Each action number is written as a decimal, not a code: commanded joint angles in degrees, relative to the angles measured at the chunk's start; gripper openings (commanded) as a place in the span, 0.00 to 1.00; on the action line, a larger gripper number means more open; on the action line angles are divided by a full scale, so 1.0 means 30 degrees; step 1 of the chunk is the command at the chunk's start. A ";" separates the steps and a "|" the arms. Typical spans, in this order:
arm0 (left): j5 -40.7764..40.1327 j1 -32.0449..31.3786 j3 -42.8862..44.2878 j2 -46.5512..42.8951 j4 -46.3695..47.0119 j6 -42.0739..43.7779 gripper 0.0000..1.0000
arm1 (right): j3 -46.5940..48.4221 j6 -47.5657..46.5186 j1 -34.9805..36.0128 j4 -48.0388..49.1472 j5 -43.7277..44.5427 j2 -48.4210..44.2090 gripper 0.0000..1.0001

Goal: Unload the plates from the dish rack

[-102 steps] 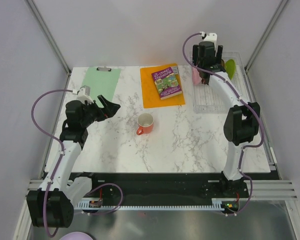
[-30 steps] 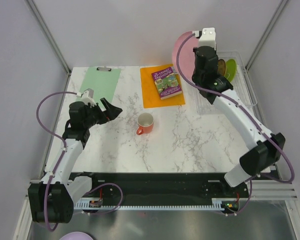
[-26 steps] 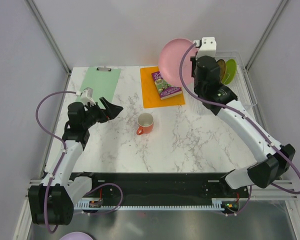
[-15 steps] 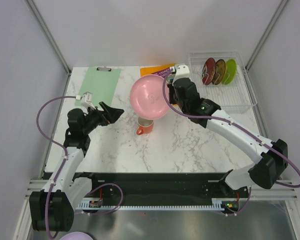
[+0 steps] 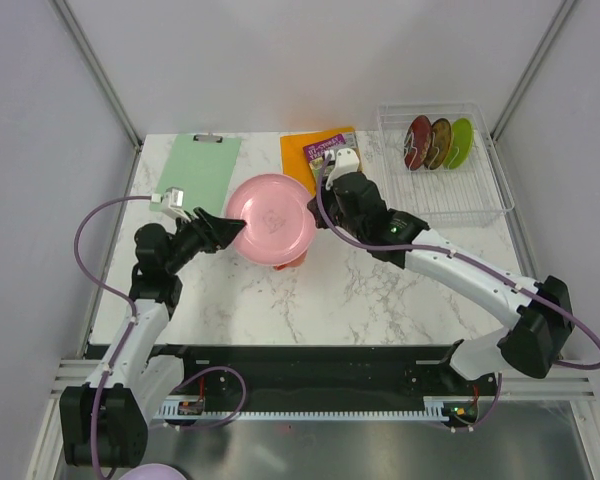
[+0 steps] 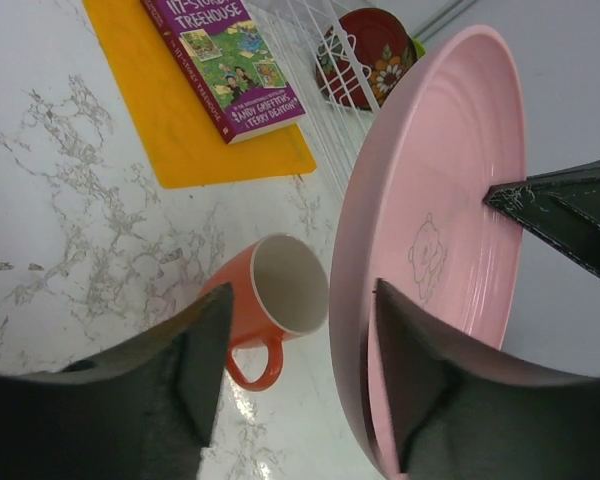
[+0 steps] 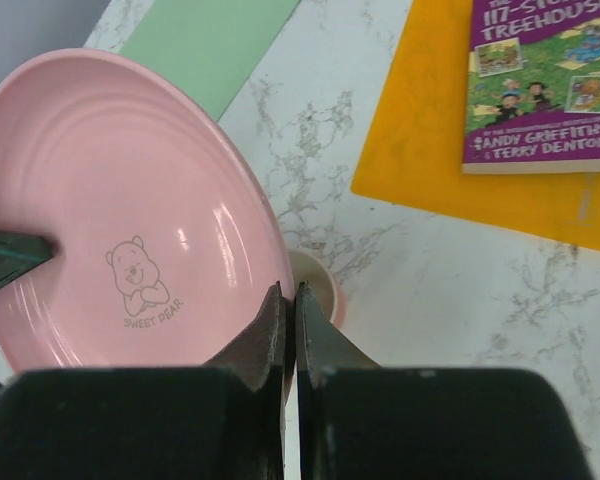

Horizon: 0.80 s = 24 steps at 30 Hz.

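The large pink plate (image 5: 270, 215) hangs tilted above the table's middle. My right gripper (image 5: 318, 205) is shut on its right rim, which is pinched between the fingers in the right wrist view (image 7: 288, 290). My left gripper (image 5: 235, 230) is open and straddles the plate's left rim (image 6: 302, 290). One finger (image 6: 405, 370) lies against the plate's inner face (image 6: 450, 200); the other stands clear of it. The dish rack (image 5: 450, 195) at the back right holds a dark red plate (image 5: 417, 140), a brown-and-yellow plate (image 5: 440, 142) and a lime green plate (image 5: 462, 142), all upright.
An orange-and-white mug (image 6: 270, 300) stands right under the pink plate, mostly hidden in the top view. A purple book (image 5: 330, 152) lies on an orange mat (image 5: 298, 150) behind it. A green clipboard (image 5: 200, 170) lies at the back left.
My right arm lifted the pink plate out of the rack and carried it left and down over the mug. My left gripper reached its left rim and its jaws narrowed.
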 commanded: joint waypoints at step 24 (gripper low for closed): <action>-1.4643 -0.0042 0.2337 -0.2804 -1.1727 -0.0340 0.02 | -0.3887 -0.0610 -0.1479 -0.0751 0.3211 -0.4567 0.86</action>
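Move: The left gripper has its part-open fingers around the left rim of the pink plate, whose middle lies about 9 cm to its right and 2 cm ahead, level with it. The right gripper pinches the opposite rim, the plate's middle some 9 cm to its left. The mug stands about 18 cm below the left hand, 6 cm ahead and 12 cm right; the green clipboard is roughly 35 cm ahead and 18 cm left. Hold the left gripper where it is and shut it on the plate's left rim while the right hand, still pinching, eases about 2 cm left. Once the left has closed, open the right fingers wide and draw that hand some 9 cm to the right, away from the plate. Carry the plate left about 10 cm, swinging the left wrist roughly 35 degrees counter-clockwise. ##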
